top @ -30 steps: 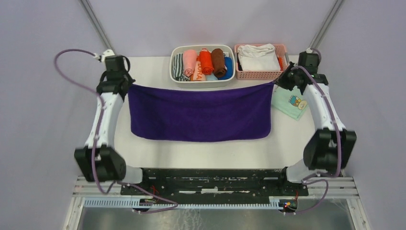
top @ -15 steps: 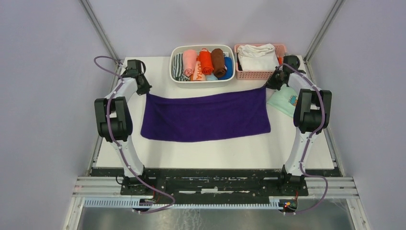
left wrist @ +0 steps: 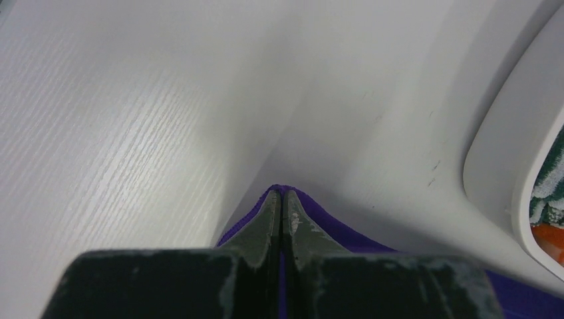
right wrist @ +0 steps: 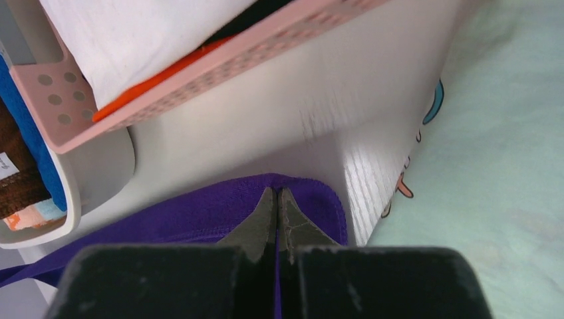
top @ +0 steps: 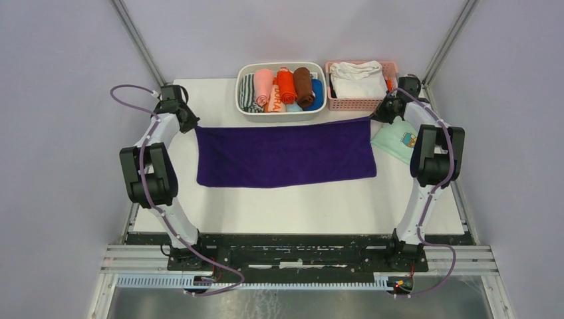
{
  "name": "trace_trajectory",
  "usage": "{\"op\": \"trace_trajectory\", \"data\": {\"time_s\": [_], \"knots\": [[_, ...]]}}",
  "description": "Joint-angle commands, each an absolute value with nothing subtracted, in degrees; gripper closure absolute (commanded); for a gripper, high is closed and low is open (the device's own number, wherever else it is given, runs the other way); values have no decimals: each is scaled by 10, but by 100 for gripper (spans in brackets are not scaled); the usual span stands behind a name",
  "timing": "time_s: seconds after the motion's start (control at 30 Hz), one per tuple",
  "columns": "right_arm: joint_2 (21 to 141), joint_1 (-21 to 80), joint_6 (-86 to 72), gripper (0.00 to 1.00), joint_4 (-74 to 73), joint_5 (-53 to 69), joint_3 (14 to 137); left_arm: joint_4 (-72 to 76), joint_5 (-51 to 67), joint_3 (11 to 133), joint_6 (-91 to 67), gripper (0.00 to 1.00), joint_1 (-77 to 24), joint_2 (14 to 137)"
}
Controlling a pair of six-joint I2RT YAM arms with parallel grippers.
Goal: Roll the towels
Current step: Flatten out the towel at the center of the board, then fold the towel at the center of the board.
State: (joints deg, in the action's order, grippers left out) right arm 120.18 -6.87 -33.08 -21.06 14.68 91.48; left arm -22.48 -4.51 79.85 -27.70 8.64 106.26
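Note:
The deep purple towel [top: 286,156] is stretched across the middle of the table, its far edge held up by my grippers. My left gripper [top: 193,126] is shut on its far left corner, and the left wrist view shows purple cloth [left wrist: 332,229] pinched between the jaws [left wrist: 281,194]. My right gripper [top: 374,118] is shut on the far right corner; in the right wrist view the towel [right wrist: 199,216] sits under the closed jaws [right wrist: 276,194]. A salmon-pink roll [top: 264,83] lies in the white bin.
A white bin [top: 281,114] of several rolled cloths and a pink basket [top: 359,104] holding a white folded cloth [top: 358,76] stand just behind the towel. A mint-green cartoon-print cloth [top: 398,141] lies beside my right gripper. Each arm's elbow stands by a side edge of the table.
Both arms have reached toward the far side and lowered. The purple towel went from hanging between the grippers to being stretched wide across the table, its far edge still held up.

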Motion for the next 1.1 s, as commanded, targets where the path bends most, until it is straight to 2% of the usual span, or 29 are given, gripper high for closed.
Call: {"op": "trace_trajectory", "data": {"time_s": [0.0,0.43,0.83,1.07], "knots": [[1140,-74,-323,100,-197,163,888,-204,-35,771,-304,97,87,1007],[1010,-77,-354,99,-225,148,759,-222,-12,676,-328,97,91,899],[848,-80,-370,100,-270,62,588,-226,-27,498,-346,97,138,704],[844,-94,-385,100,-260,53,600,-197,12,495,-370,97,166,701]]}}
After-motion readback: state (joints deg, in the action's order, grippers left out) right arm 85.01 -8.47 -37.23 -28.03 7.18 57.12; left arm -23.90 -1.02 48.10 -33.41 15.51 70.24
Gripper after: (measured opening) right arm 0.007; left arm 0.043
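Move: Some 30 cm back from the left hand and about 2 cm to its left lies the purple towel's near left corner, roughly 8 cm below; the near right corner is about 29 cm back from the right hand, 5 cm to its right and some 7 cm below. The pink basket stands about 16 cm ahead of the right hand, 1 cm to its left, and the mint towel 22 cm to its right and 6 cm back. The white bin is about 17 cm ahead of the left hand and 42 cm to its right. Drawing the purple towel's far edge back over the part lying on the board, both hands travel towards the near edge, keeping their pinch on the far corners: left about 15 cm, right some 17, rising only 2 to 3 cm. They start gently, speed up, then ease off, the left turning nearly 10 degrees counter-clockwise and the right as much clockwise. ##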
